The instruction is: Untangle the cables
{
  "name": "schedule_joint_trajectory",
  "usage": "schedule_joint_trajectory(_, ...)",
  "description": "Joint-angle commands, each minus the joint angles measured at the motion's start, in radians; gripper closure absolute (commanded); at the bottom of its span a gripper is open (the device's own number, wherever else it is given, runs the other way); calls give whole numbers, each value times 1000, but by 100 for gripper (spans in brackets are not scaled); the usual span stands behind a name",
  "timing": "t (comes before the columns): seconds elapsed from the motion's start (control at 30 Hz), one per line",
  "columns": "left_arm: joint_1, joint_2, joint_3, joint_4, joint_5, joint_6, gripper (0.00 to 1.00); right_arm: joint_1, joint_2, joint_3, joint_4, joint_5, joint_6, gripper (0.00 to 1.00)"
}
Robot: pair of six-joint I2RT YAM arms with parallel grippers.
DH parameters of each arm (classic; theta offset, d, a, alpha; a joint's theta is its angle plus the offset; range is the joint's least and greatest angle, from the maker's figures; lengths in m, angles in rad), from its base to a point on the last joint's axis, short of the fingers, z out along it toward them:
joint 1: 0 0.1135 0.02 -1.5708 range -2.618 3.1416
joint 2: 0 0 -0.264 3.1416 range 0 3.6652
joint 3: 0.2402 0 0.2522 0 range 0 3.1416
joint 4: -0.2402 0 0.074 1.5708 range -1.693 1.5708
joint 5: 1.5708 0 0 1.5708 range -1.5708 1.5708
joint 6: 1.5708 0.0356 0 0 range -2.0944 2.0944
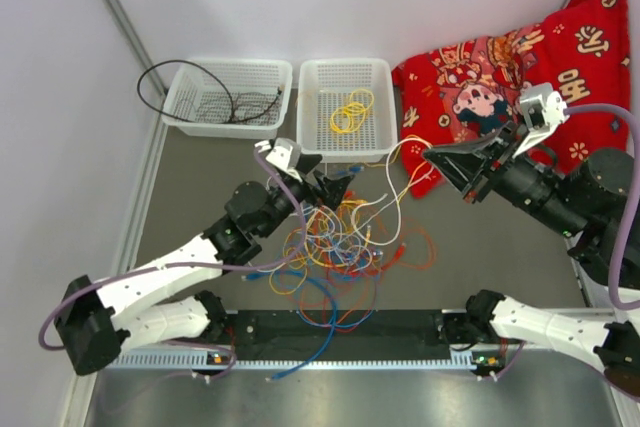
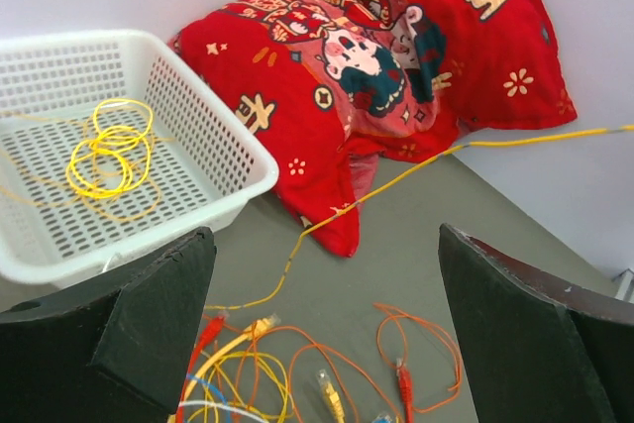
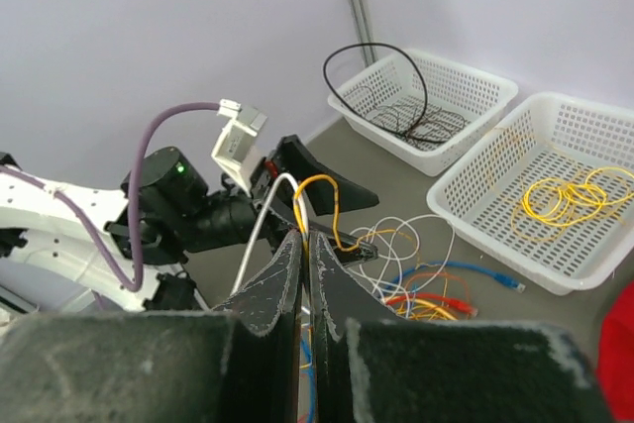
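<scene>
The cables (image 1: 335,247) lie in a loose tangle of orange, yellow, blue, white and red loops on the grey table in front of the arm bases. My left gripper (image 1: 325,182) hovers over the tangle's far edge, open and holding nothing. In the left wrist view the left gripper (image 2: 327,329) has its fingers (image 2: 149,324) wide apart above plug ends. My right gripper (image 1: 432,155) is raised to the right and shut on a yellow cable (image 3: 319,181) and a white cable (image 3: 260,230). The yellow cable (image 2: 396,183) hangs slack from there down toward the tangle.
Two white mesh baskets stand at the back. The left basket (image 1: 200,112) holds black cable. The right basket (image 1: 382,97) holds a yellow coil (image 1: 350,110). A red patterned cushion (image 1: 560,57) fills the back right corner. Walls close in on the left and at the back.
</scene>
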Motion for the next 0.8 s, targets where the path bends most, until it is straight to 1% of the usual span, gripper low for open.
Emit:
schedule_joint_trajectory(0.0,1,53,-1,219,71,43,2,-2,-5,47,-16,-18,19,100)
schedule_joint_trajectory(0.03,1,76,-1,247,83,49,2,-2,-3,50,-23,-39,22,100)
schedule_joint_trajectory(0.17,1,140,8,298,116,75,3,-2,-8,64,-35,-44,28,100)
schedule_joint_trajectory(0.27,1,209,28,344,137,118,8,-2,-11,72,-38,-56,39,100)
schedule_joint_trajectory(0.33,1,263,51,350,143,139,28,-2,-12,76,-49,-59,42,100)
schedule_joint_trajectory(0.37,1,278,74,348,143,153,40,-2,-14,76,-53,-56,42,100)
schedule_joint_trajectory(0.4,1,291,80,348,131,155,69,-2,-21,73,-58,-47,45,100)
schedule_joint_trajectory(0.43,1,308,85,352,122,155,78,-2,-26,72,-62,-42,45,100)
schedule_joint_trajectory(0.47,1,311,89,359,116,164,93,-2,-31,69,-63,-38,44,100)
schedule_joint_trajectory(0.5,1,317,91,359,85,164,100,-3,-40,60,-63,-30,45,100)
schedule_joint_trajectory(0.63,3,291,92,349,42,161,100,-2,-61,34,-59,-25,44,100)
schedule_joint_trajectory(0.67,3,279,103,335,37,162,100,-2,-66,15,-55,13,42,100)
schedule_joint_trajectory(0.7,4,247,114,272,34,164,100,-2,-74,5,-55,25,42,80)
schedule_joint_trajectory(0.73,4,230,129,232,18,167,100,-2,-92,-8,-55,37,42,55)
schedule_joint_trajectory(0.77,4,214,179,171,7,172,100,-2,-101,-32,-59,63,42,39)
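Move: The yellow cable strand I want with my left hand sags across in front of it, roughly 3 cm ahead, 6 cm to the right and 4 cm lower. From that same hand, the basket with the yellow coil is about 30 cm ahead, 5 cm right and 24 cm below, and the tangled pile some 29 cm below, 2 cm right. From my raised right hand the strand's catching point is about 13 cm ahead, 7 cm left and 22 cm lower. I swing my open left hand some 6 cm to the right, then also forward and about 4 cm down onto the yellow strand, shut the fingers to pinch it, and lift about 1 cm. My right hand, still shut on the white and yellow cables at first, eases some 3 cm back and right at the same height, then begins to open and lets them go. ##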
